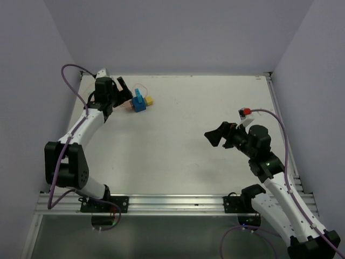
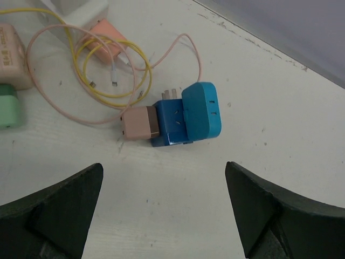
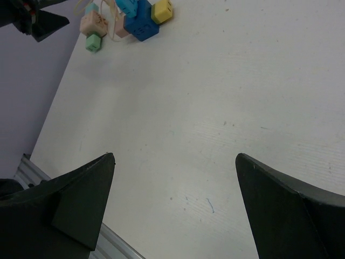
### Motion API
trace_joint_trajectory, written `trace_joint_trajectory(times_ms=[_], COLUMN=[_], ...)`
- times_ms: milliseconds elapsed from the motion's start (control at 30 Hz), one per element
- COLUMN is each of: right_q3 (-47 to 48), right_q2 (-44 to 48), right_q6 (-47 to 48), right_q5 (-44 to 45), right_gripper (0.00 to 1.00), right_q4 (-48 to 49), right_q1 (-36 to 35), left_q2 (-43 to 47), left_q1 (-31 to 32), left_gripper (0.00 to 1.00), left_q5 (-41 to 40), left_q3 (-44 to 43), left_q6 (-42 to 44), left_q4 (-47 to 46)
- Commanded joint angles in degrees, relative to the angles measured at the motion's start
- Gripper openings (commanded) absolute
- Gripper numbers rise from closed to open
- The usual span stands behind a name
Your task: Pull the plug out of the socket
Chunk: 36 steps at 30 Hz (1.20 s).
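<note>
A dark blue socket cube [image 2: 171, 125] lies on the white table [image 2: 259, 97]. A teal plug [image 2: 202, 109] sits on its right side and a tan plug [image 2: 137, 123] on its left. The top view also shows a yellow plug [image 1: 149, 101] against the cube [image 1: 139, 105]. My left gripper [image 2: 163, 167] is open, well above the cube and some way off, touching nothing; from above the left gripper [image 1: 125, 89] is at the cube's left. My right gripper [image 3: 175, 156] is open and empty over bare table, far from the cube [image 3: 141, 27]; in the top view the right gripper [image 1: 214, 136] is at mid-right.
Left of the cube lie looped yellow and pink cables [image 2: 110, 75], a pink charger [image 2: 105, 38], a beige block [image 2: 11, 62] and a green block [image 2: 8, 108]. The table's left edge and front rail [image 3: 32, 172] run near the right gripper's view. Grey walls enclose the table.
</note>
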State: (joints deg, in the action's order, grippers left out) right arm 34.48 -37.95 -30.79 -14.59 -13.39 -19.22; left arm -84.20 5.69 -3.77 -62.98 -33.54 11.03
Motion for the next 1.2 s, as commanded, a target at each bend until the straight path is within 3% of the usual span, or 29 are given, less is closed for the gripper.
trace_joint_trajectory(times_ms=[0, 300, 567, 633, 833, 1167], right_q3=[1.1, 0.9, -0.6, -0.6, -1.7, -1.4], right_q2=[-1.0, -2.6, -4.4, -4.8, -6.4, -5.6], right_q6=[3.2, 2.9, 2.3, 2.0, 1.1, 1.1], right_q5=[-1.8, -4.0, -3.7, -3.9, -3.9, -3.9], right_gripper=[0.99, 0.99, 0.98, 0.98, 0.98, 0.98], right_q4=[2.9, 5.7, 8.1, 8.6, 11.1, 10.9], right_q1=[-0.3, -1.3, -1.4, -1.4, -1.7, -2.0], left_q2=[-6.1, -23.8, -36.3, -37.3, -38.6, -33.6], left_q1=[-0.3, -1.9, -2.0, -2.0, -1.6, 1.6], left_gripper=[0.99, 0.93, 0.75, 0.68, 0.64, 0.61], left_q5=[-3.5, -6.2, -4.7, -3.7, -0.7, -1.9], left_q3=[-6.7, -20.6, -30.7, -31.8, -30.6, -23.8], left_q6=[-0.3, 2.2, 5.4, 5.4, 3.9, 4.9], left_q4=[-8.2, -7.8, -5.8, -5.1, -0.6, 0.7])
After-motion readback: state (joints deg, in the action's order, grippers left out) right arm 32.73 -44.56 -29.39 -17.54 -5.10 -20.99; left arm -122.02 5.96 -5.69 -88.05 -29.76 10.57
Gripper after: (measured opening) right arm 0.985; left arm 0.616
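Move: The pink plug sits about 8 cm ahead of the left hand, barely 1 cm to its right, and some 16 cm below. On the plug's right is the blue socket, about 9 cm ahead of this hand and 5 cm right, with the teal plug standing on top. The yellow plug is 11 cm ahead and 10 cm right. From the right hand, the pink plug lies roughly 28 cm ahead, 38 cm left and 20 cm below. Forward first, the left hand sweeps about 15 cm out over the pink plug and ever more steeply down, then draws back some 3 cm while still sinking, 13 cm down in all, tipping 10 degrees or so further down. Its fingers narrow from wide open to roughly two thirds and come low around the pink plug's far side, the right finger against the socket and teal plug. The empty right hand drifts about 2 cm left. ##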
